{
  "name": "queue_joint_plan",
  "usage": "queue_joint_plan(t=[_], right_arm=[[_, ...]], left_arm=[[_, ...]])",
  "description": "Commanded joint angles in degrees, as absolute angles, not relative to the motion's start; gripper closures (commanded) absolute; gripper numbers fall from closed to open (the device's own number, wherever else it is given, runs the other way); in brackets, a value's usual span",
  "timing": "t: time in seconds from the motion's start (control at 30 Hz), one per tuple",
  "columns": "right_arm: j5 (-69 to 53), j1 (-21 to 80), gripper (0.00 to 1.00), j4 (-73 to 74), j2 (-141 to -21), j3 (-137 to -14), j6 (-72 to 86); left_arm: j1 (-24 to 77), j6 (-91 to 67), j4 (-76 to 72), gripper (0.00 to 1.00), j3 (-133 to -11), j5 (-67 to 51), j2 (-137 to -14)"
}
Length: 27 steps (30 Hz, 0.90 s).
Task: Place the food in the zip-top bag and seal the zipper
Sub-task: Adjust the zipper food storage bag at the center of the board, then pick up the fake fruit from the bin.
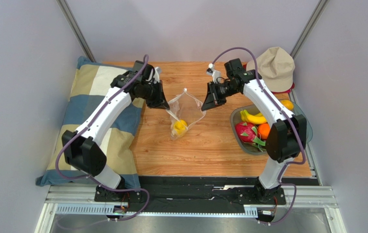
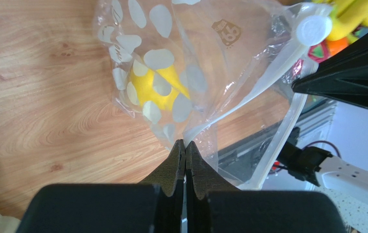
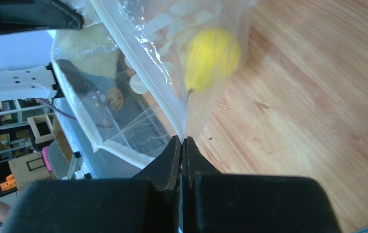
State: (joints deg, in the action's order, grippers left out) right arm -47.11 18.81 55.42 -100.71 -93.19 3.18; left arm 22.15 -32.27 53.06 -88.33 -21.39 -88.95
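The clear dotted zip-top bag (image 1: pixel 185 112) hangs between both arms above the wooden table, with a yellow fruit (image 1: pixel 180 127) resting in its bottom. My left gripper (image 2: pixel 185 143) is shut on the bag's left mouth corner. My right gripper (image 3: pixel 182 140) is shut on the opposite corner. The whitish zipper (image 2: pixel 273 65) runs between them, and the mouth gapes open. The same yellow fruit (image 3: pixel 211 57) shows through the plastic in the right wrist view. More food lies in a grey tray (image 1: pixel 235 116) on the right: bananas (image 1: pixel 252 117), a pink dragon fruit (image 1: pixel 246 131) and an orange (image 1: pixel 264 130).
A checked cushion (image 1: pixel 91 97) covers the table's left side under my left arm. A beige cap (image 1: pixel 276 65) sits at the back right. My right arm reaches over the grey tray.
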Motion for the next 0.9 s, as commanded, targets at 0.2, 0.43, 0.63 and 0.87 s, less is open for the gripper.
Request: queue_joint_plan(t=[0.2,0.43,0.63,0.87], right_arm=[[-38.9,14.3,0.46,69.3,-102.6,-105.6,-11.4],[-19.2,9.8,0.27,76.6,-99.8,-103.0,-23.3],[-7.5,9.4,0.28,77.1,-103.2,-101.1,-26.7],[-2.8,9.5,0.32,72.8,-109.8,-101.5,-28.1]], left_arm=[[23.6,-33.7,53.4,1.0,-89.5,-19.7,-93.4],[23.6,-33.7,52.9,1.0,-89.8,-21.4,-93.7],[23.6,-33.6,52.6,1.0,-90.0,-22.6,-93.8],[23.6,-33.0,52.6,1.0,-89.8,-22.9,-93.9]])
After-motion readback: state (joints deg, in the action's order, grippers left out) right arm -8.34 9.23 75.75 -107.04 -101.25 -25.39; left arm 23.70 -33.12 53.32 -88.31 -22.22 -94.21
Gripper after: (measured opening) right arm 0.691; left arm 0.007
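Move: The two closed grippers hold opposite sides of the upright bag's mouth, some 12 cm apart. The bag's middle is about 6 cm to the left hand's right and 9 cm below, with the yellow pear in the bottom about 4 cm right, 15 cm down. From the right hand, the dragon fruit in the basket is about 21 cm right, 3 cm back and 15 cm below; bananas 25 cm right, 3 cm ahead; orange 29 cm right, 2 cm back. Downward first, both hands lower the bag's mouth together, the right by about 2.5 cm and the left by 3.5 cm; the right fingers then open wide and let go of their rim. The right hand swings right some 18 cm towards the basket, finally sinking, its wrist rolling about 40 degrees so the fingers point down. The left stays low, still pinching its rim. ##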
